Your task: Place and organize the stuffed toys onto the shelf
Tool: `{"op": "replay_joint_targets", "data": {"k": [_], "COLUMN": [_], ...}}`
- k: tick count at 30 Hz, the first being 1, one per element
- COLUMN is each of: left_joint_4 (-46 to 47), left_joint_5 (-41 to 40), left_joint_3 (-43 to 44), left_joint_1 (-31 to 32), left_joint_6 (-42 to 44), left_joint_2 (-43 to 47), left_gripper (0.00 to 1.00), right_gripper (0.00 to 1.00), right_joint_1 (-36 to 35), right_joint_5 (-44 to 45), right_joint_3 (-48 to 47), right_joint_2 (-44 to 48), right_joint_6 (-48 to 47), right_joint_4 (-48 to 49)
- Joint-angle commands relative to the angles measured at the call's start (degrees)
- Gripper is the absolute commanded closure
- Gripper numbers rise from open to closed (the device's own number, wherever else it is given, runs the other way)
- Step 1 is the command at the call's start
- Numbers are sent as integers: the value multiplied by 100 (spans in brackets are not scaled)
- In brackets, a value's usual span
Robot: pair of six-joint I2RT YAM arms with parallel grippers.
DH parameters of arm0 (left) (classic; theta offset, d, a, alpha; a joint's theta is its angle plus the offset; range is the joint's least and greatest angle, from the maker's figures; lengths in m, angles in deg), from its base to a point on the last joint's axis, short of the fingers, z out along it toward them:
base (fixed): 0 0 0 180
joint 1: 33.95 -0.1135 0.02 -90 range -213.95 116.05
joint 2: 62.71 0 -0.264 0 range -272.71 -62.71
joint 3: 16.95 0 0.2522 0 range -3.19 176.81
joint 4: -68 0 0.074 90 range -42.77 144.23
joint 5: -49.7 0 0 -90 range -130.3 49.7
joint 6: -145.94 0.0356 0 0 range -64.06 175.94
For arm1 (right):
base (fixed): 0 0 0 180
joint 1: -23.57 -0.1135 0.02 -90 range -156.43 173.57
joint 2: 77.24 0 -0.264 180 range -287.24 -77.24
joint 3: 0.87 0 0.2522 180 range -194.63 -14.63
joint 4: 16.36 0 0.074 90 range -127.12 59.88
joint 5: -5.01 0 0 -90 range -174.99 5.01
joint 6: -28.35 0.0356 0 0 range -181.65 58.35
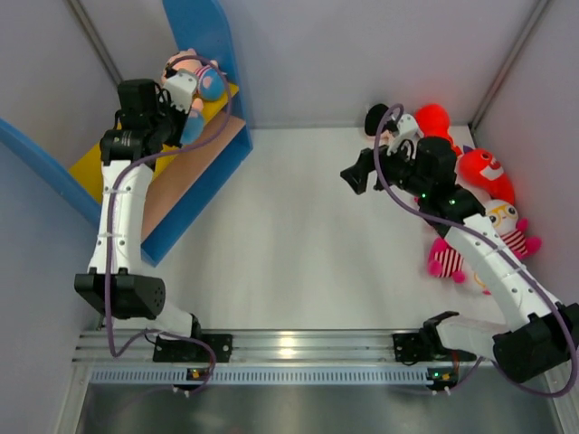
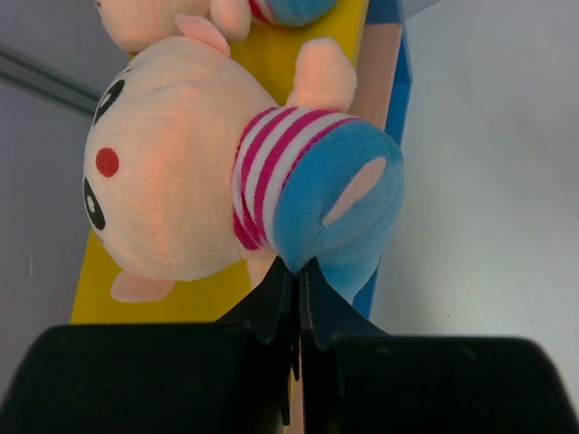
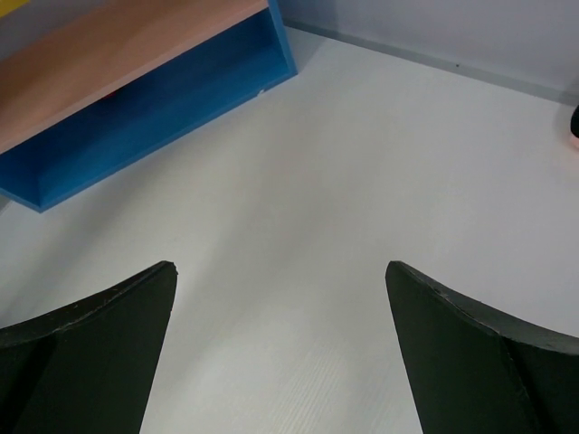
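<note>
My left gripper (image 2: 297, 271) is shut on the blue pants of a peach doll (image 2: 172, 181) in a pink-striped shirt and holds it over the yellow upper board (image 2: 194, 298) of the shelf (image 1: 204, 167). A second peach doll (image 2: 149, 20) lies on that board just beyond. From above, the left gripper (image 1: 185, 90) is at the shelf's far end. My right gripper (image 3: 280, 271) is open and empty over bare table. Two red creatures (image 1: 484, 172), a white owl with yellow glasses (image 1: 502, 215) and a striped doll (image 1: 448, 258) lie at the right.
The shelf's tan lower board (image 3: 109, 63) and blue panel (image 3: 136, 136) show at the right wrist view's top left. Grey walls enclose the table on the back and sides. The right arm (image 1: 425, 172) reaches over the toy pile toward the middle.
</note>
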Motion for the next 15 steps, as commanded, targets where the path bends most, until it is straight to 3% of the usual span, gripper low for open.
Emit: {"op": "replay_joint_targets", "data": {"k": [1,6,11,14,15], "left_joint_4": [532,971,1191,1401,1420], "left_joint_5": [450,468,521,407,390], "left_joint_3": [-12,-249,-425,-469,-461], "left_joint_1": [-502,-689,-839,-839,-839], "left_joint_6": [157,298,360,97,53], "left_joint_2": [-117,-371,-451,-434,-416], "left_gripper": [100,100,99,74,59], "right_gripper": [1,1,1,1,1], "right_joint_1": [331,1280,2071,2563,2704], "right_joint_5": [-78,-236,-175,-315,-463], "right_joint_3": [24,-705,-1802,-2513,-2699], "right_joint_2": [-24,-841,-2536,-3696,-3986], "right_joint_6": [54,641,1354,1934,2196], "right_joint_4": [216,400,681,919,1111]}}
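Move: Beside the left hand, which still holds a doll by its blue end, the free spot on the yellow shelf is about 7 cm ahead, 9 left and 6 below. The doll already shelved is roughly 15 cm ahead, 1 left; the blue end panel 20 ahead, 3 right. From the right hand the black-haired doll is some 35 cm ahead, 17 right, 26 below; the red toy stands 15 cm right of that doll, the yellow-glasses toy 12 ahead, 29 right. Easing the held doll left and forward, about 6 cm in all and slightly down over the yellow shelf, the left hand then opens its fingers partway at the blue end. Meanwhile the empty right hand, wide open, speeds some 20 cm forward and 13 cm right towards the black-haired doll, sinking late, turning clockwise and tipping its fingers down. ##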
